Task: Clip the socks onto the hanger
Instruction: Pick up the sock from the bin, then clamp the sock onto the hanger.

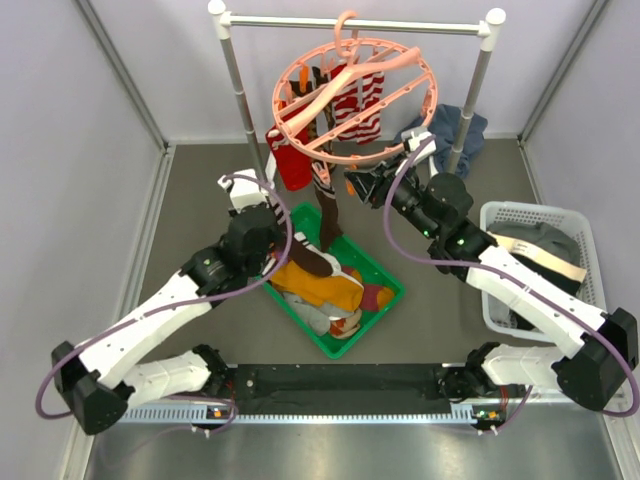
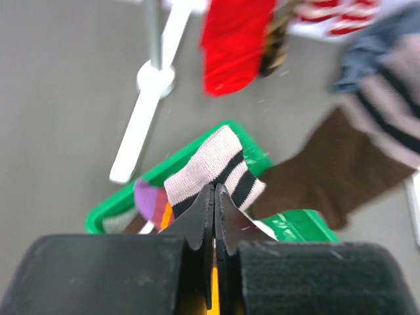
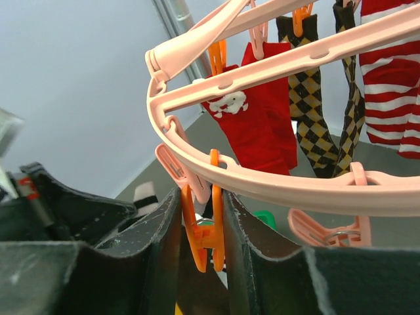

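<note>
The salmon-pink hanger point(image 1: 345, 80) hangs from the rail with a red sock point(image 1: 293, 160), red-and-white striped socks point(image 1: 360, 110) and a long dark brown sock point(image 1: 326, 210) clipped on. My right gripper point(image 1: 365, 185) sits under the ring's near edge point(image 3: 295, 187). Its fingers point(image 3: 200, 197) press both sides of an orange clip point(image 3: 203, 230). My left gripper point(image 1: 271, 213) is over the green tray, shut point(image 2: 214, 187) on the pink-and-black striped cuff point(image 2: 216, 161) of a second dark brown sock point(image 1: 315, 262). A mustard sock point(image 1: 310, 285) and others lie in the tray.
The green tray point(image 1: 375, 318) lies between the arms. The silver rail point(image 1: 350, 22) stands on white-footed posts point(image 2: 141, 125). A blue-grey cloth point(image 1: 450, 130) lies behind the right post. A white basket point(image 1: 530, 215) with grey and beige garments is at the right.
</note>
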Controlling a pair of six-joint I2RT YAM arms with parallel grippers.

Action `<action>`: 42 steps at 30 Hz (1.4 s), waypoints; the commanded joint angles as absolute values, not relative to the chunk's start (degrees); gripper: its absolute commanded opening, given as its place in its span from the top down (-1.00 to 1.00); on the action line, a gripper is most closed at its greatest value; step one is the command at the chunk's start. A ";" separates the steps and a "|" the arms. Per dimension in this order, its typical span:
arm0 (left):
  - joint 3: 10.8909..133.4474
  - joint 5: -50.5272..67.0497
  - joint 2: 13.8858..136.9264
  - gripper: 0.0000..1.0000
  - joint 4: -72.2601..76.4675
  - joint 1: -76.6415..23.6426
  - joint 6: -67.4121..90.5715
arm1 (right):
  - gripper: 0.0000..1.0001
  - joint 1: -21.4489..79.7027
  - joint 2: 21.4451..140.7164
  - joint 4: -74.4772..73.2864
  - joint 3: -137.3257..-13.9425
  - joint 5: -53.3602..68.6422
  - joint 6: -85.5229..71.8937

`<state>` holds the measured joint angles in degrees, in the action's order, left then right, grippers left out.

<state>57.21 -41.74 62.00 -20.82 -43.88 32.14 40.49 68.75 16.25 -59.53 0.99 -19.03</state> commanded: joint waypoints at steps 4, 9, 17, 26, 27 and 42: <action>50.90 -22.81 52.92 1.00 2.52 -43.95 6.11 | 1.00 40.43 68.99 9.50 -63.10 4.57 -18.46; 45.81 -10.56 50.45 1.00 9.92 -43.95 -1.48 | 1.00 39.99 69.08 8.61 -64.25 5.45 -19.86; 40.09 6.64 50.01 1.00 26.33 -43.95 -5.89 | 1.00 39.38 69.61 5.46 -68.46 9.05 -22.41; 37.27 11.95 58.17 1.00 43.40 -44.12 -5.45 | 1.00 38.76 70.14 5.18 -70.49 9.58 -24.78; 37.09 11.95 58.97 1.00 46.03 -44.21 -4.84 | 1.00 38.76 70.22 5.36 -70.23 9.49 -24.87; 32.96 6.94 68.81 1.00 66.00 -44.30 -5.36 | 1.00 36.92 69.08 6.94 -67.42 9.14 -26.19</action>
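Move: The orange clip, held by the right gripper at the hanger's near rim, is the goal for the sock already in the left fingers: about 17 cm right of the left hand, level fore and aft, some 11 cm higher. The hanging striped sock is about 11 cm right and 5 cm ahead; the red sock about 10 cm ahead and 4 cm right. The green bin's middle lies about 10 cm right, 21 cm below. For the right hand, the clip is right between its fingers. Swing the left gripper some 14 cm to the right towards the orange clip, rising about 6 cm overall and easing back some 3 cm. Turn it clockwise while tipping the fingers up, until they point right and forward, slightly upward, and keep the pinch on the striped cuff. With the right gripper keep hold of the clip and lift about 2 cm. ##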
